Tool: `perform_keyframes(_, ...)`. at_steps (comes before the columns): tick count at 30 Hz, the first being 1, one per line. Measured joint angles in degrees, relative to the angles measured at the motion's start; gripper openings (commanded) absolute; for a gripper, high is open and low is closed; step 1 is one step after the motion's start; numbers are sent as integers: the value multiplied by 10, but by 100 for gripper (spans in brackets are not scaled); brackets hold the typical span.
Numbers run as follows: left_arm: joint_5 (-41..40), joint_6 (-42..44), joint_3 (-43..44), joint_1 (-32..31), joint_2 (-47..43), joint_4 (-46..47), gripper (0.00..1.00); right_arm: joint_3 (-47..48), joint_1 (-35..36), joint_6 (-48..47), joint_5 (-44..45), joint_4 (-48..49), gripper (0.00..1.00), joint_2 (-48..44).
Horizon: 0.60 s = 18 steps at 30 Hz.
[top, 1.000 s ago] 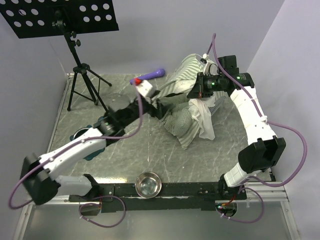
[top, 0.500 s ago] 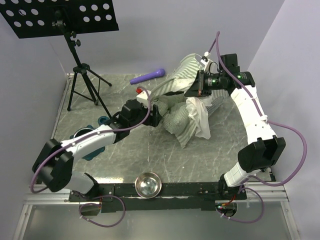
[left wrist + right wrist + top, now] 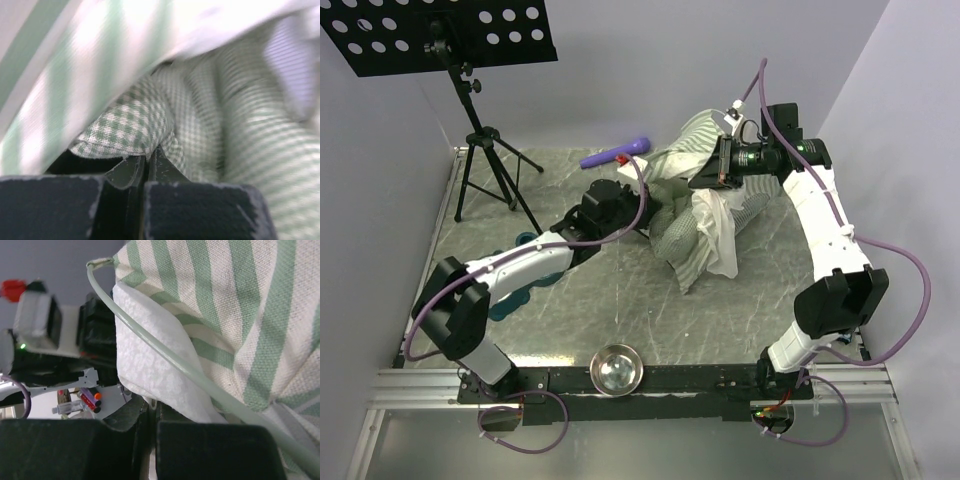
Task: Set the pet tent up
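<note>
The pet tent (image 3: pixel 710 215) lies crumpled at the back middle of the table, showing green-and-white stripes, white mesh and a checked cushion. My left gripper (image 3: pixel 648 222) is pushed into its left side. In the left wrist view that gripper (image 3: pixel 146 156) is shut, with a fold of the checked cushion (image 3: pixel 125 125) pinched at its tips under striped fabric (image 3: pixel 75 65). My right gripper (image 3: pixel 701 182) holds the tent's top raised. In the right wrist view it (image 3: pixel 152 407) is shut on the white mesh (image 3: pixel 150 355), beside a thin pale pole (image 3: pixel 170 357).
A steel bowl (image 3: pixel 616 368) sits at the near edge between the arm bases. A teal bowl holder (image 3: pixel 506 305) lies partly under my left arm. A purple stick (image 3: pixel 617 153) rests at the back, and a black music stand (image 3: pixel 470 100) stands in the back left corner.
My left arm has reached further right into the tent, and its jaws have gone from wide open to shut on the cushion. My right gripper has kept its hold and barely shifted.
</note>
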Motion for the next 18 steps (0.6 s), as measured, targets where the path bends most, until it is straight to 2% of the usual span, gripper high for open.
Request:
perform_keyframes(5, -18, 30, -1, -23, 0, 87, 1, 23, -1, 0, -19, -9, 0, 14)
perform_keyframes(7, -42, 41, 8, -22, 35, 124, 1, 32, -3, 3, -26, -7, 0, 20)
perform_keyframes(8, -53, 43, 19, -18, 62, 134, 4, 40, -6, 5, -30, -7, 0, 26)
perform_keyframes(9, -62, 45, 34, -13, 92, 138, 21, 47, -9, 8, -31, -6, 0, 33)
perform_keyframes(10, -66, 47, 46, -6, 119, 137, 46, 54, -13, 10, -32, -4, 0, 40)
perform_keyframes(11, -65, 51, 52, 3, 143, 127, 64, 57, -17, 14, -33, 0, 0, 46)
perform_keyframes(12, -53, 53, 52, 16, 156, 109, 76, 58, -21, 17, -33, 4, 0, 50)
perform_keyframes(13, -37, 59, 48, 27, 159, 95, 85, 57, -25, 18, -33, 7, 0, 54)
perform_keyframes(15, 18, 59, 16, 52, 136, 90, 95, 48, -29, 19, -31, 14, 0, 57)
perform_keyframes(18, 102, 73, -58, 82, 21, 60, 99, 41, -30, 15, -33, 14, 0, 58)
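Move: The left hand has a fold of the checked mat pinched. The tent's mouth, where the mat is going, lies about 5 cm ahead of this hand and 8 cm to its right, at about its height. The white liner hangs some 16 cm to this hand's right and 1 cm back, level with it. For the right hand, still shut on the tent's rim, that mouth is about 10 cm below, 4 cm back and 2 cm to the left. The left hand lifts the pinched mat about 3 cm, easing slightly right, then thrusts forward some 7 cm while dipping about 8 cm, shoving it towards the tent's mouth; at the bottom the fingers open wide, let go of the mat and come away back and to the left, starting to rise. The right hand keeps its pinch on the tent's rim and liner and carries them about 3 cm forward. ##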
